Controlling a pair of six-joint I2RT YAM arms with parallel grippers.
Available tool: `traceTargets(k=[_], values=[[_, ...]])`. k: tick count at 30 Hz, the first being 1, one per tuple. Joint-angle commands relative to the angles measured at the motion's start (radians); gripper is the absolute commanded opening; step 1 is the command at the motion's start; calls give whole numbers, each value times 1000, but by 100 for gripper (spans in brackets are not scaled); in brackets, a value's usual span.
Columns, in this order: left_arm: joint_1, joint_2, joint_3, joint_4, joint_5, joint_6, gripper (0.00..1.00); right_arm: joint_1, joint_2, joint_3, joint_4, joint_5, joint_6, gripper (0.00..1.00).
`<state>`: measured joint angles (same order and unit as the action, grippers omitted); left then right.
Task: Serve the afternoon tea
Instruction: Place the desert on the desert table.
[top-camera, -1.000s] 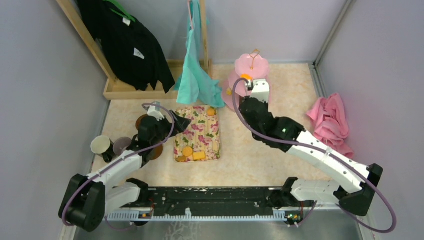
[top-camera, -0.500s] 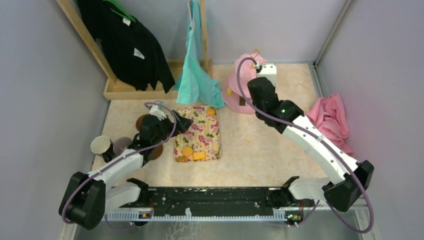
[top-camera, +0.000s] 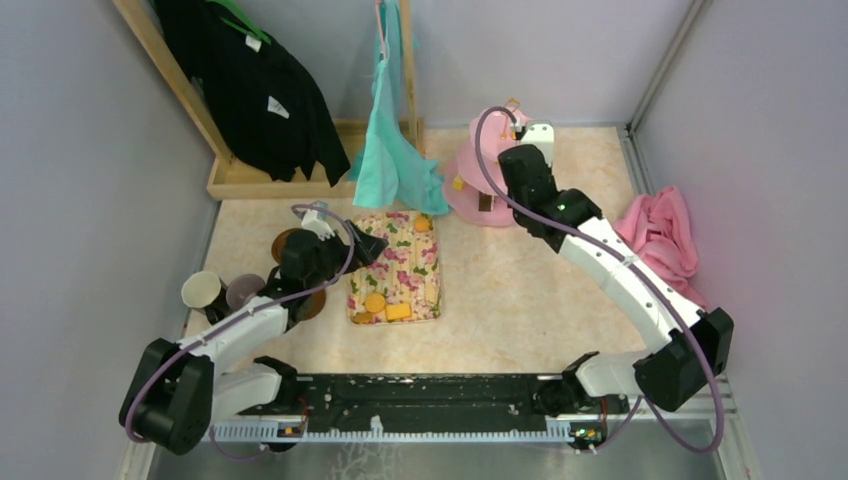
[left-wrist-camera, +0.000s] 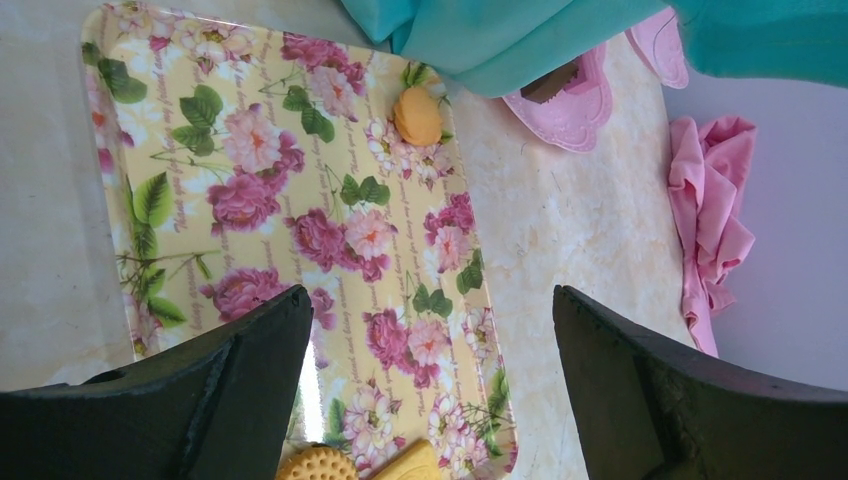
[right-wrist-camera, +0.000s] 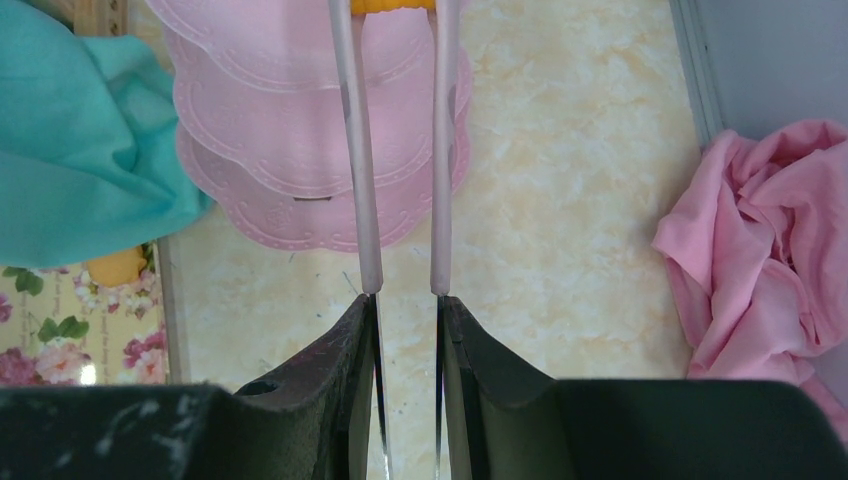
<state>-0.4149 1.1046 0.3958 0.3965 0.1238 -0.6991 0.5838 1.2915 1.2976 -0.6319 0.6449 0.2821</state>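
The pink three-tier stand (top-camera: 468, 188) stands at the back of the table. My right gripper (right-wrist-camera: 405, 297) is shut on a pair of pink tongs (right-wrist-camera: 352, 150) that reach over the stand's tiers (right-wrist-camera: 260, 150). An orange snack (right-wrist-camera: 400, 5) shows between the tong tips at the frame's top edge. A brown snack (left-wrist-camera: 550, 82) lies on a lower tier. My left gripper (left-wrist-camera: 430, 300) hangs open over the floral tray (left-wrist-camera: 250, 150), nothing between its fingers. The tray holds an orange snack (left-wrist-camera: 417, 115), a round biscuit (left-wrist-camera: 318, 465) and a yellow one (left-wrist-camera: 410, 462). Cream mug (top-camera: 203, 290), mauve-grey mug (top-camera: 243, 292) and a brown saucer (top-camera: 285, 240) sit left.
A teal cloth (top-camera: 390, 150) hangs beside the stand and drapes over its left side. A crumpled pink cloth (top-camera: 660, 240) lies by the right wall. A wooden rack (top-camera: 250, 180) with dark clothes stands at the back left.
My right arm has stretched farther back, carrying the tongs from the stand's front to above its upper tiers. The left arm has barely moved.
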Motion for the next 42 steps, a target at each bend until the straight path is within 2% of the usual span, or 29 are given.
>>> traceTargets(k=[1,11,29,31,34,37,42], values=[[-7,14,12,51,15,9,94,-40,5,54,56,-27,-16,0],[-6,40,23,65,17,11,94,-105,83,110,73,-82,-44,0],[-8,64,38,76,11,23,94,-144,211,221,74,-133,-76,1],[-8,66,37,77,12,21,94,-146,215,226,71,-136,-76,4],[-8,67,37,77,11,20,94,-155,216,231,68,-145,-76,15],[-8,67,36,79,10,17,94,-162,222,234,62,-153,-75,17],[-8,67,35,81,12,15,94,-167,228,239,58,-163,-73,26]])
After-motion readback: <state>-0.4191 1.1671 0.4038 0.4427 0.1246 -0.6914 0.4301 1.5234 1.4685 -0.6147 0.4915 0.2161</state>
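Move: The right hand holds the tongs, with the orange dessert at their tips. The middle of the stand's top tier lies about 15 cm ahead of this hand, 4 cm left and 9 cm below. On the bottom tier, some 23 cm down, the chocolate dessert is about 9 cm ahead and 6 cm left, the yellow dessert 13 cm ahead and 12 cm left. From the left hand, the top tier is roughly 19 cm ahead, 29 cm right and 5 cm higher. Forward about 6 cm goes the right hand, sinking some 2 cm on the way and easing almost to a stop. It carries the tongs farther in over the stand's top tier, towards the foot of the gold handle, tipping down about 5 degrees. The fingers keep their hold on the tongs, which still pinch the orange dessert. ##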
